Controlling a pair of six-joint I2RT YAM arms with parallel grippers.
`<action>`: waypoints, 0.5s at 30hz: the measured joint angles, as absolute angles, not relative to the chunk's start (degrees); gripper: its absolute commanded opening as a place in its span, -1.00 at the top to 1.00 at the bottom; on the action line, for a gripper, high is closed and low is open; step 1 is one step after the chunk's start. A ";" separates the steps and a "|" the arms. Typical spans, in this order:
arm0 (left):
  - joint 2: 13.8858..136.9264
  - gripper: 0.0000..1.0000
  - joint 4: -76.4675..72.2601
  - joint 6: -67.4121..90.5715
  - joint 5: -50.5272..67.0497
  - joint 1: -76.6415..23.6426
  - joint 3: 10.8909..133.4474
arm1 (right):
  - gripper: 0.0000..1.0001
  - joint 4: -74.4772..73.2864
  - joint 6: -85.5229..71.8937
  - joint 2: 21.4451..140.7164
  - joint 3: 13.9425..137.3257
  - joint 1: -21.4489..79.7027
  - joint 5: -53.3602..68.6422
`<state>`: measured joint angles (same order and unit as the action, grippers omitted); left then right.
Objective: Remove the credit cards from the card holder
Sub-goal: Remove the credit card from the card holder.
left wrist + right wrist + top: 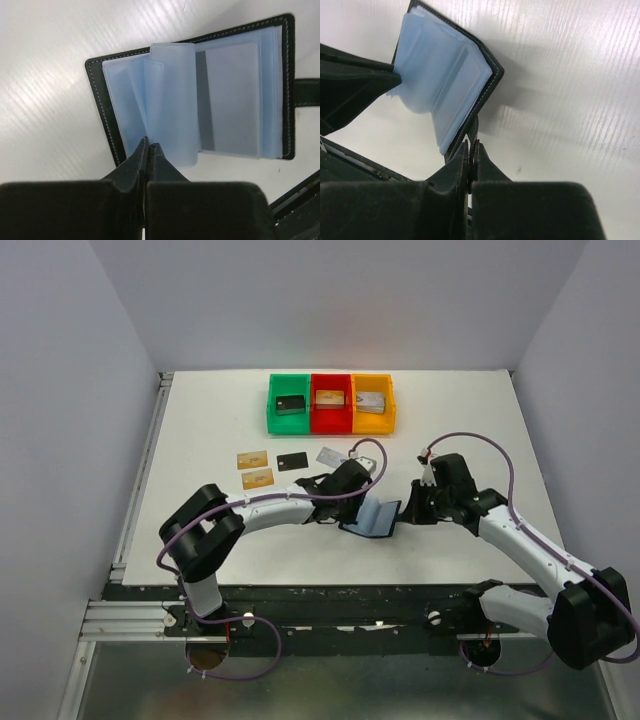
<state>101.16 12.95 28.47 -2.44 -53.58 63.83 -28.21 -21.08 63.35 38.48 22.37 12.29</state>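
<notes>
The card holder (376, 517) is held open above the table between my arms, black cover down, pale blue sleeves (172, 100) fanned up. A grey card (232, 95) shows through the right-hand sleeve. My left gripper (149, 144) is shut with its tips on the lower edge of one sleeve leaf. My right gripper (473, 142) is shut on the holder's black strap (472, 127), with the holder (440, 80) tilted up from it. Two tan-gold credit cards (252, 458), a black one (292, 461) and a silver one (330, 455) lie loose behind the left gripper (364, 502).
A green bin (289, 403), a red bin (330, 401) and an orange bin (371, 401) stand side by side at the back, each holding a blocky item. The table's raised rail runs along the left edge.
</notes>
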 measured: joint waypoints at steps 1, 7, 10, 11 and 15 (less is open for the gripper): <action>100.51 1.00 13.02 28.75 -2.57 -53.58 62.63 | 0.99 -28.21 -20.86 63.70 38.74 22.37 12.32; 92.97 1.00 13.54 31.14 -3.90 -53.58 55.53 | 0.99 -27.70 -19.14 67.18 40.38 22.37 13.93; 88.64 1.00 13.41 32.47 -4.84 -53.58 51.90 | 0.99 -27.35 -18.37 69.12 41.04 22.37 15.62; 87.11 1.00 13.39 32.88 -5.37 -53.58 50.61 | 0.99 -27.14 -18.22 69.63 41.25 22.37 16.08; 85.58 0.67 13.41 33.89 -6.26 -53.58 49.04 | 0.99 -26.92 -17.45 71.29 42.70 22.37 17.21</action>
<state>85.58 13.41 33.89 -6.26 -53.58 49.04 -26.92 -17.45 71.29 42.70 22.37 17.21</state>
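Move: My left hand already pinches a clear sleeve near the left, near edge of the card holder, whose middle lies about 6 cm to its right, 1 cm ahead and slightly below. The striped card in the right-hand page is some 8 cm right and 2 cm ahead. The silver card on the table lies about 19 cm ahead and 5 cm left. For my right hand, pinching the strap, the holder's middle is roughly 8 cm left, level fore and aft, slightly below. Keeping the sleeve shut in my fingertips, I drag it left and back by about 7 cm with my left hand, away from the strap side, dipping a touch and then rising to finish about 1 cm higher. My right hand keeps its pinch on the strap and follows about 2 cm left and a little forward, both wrists turning slightly counter-clockwise. ##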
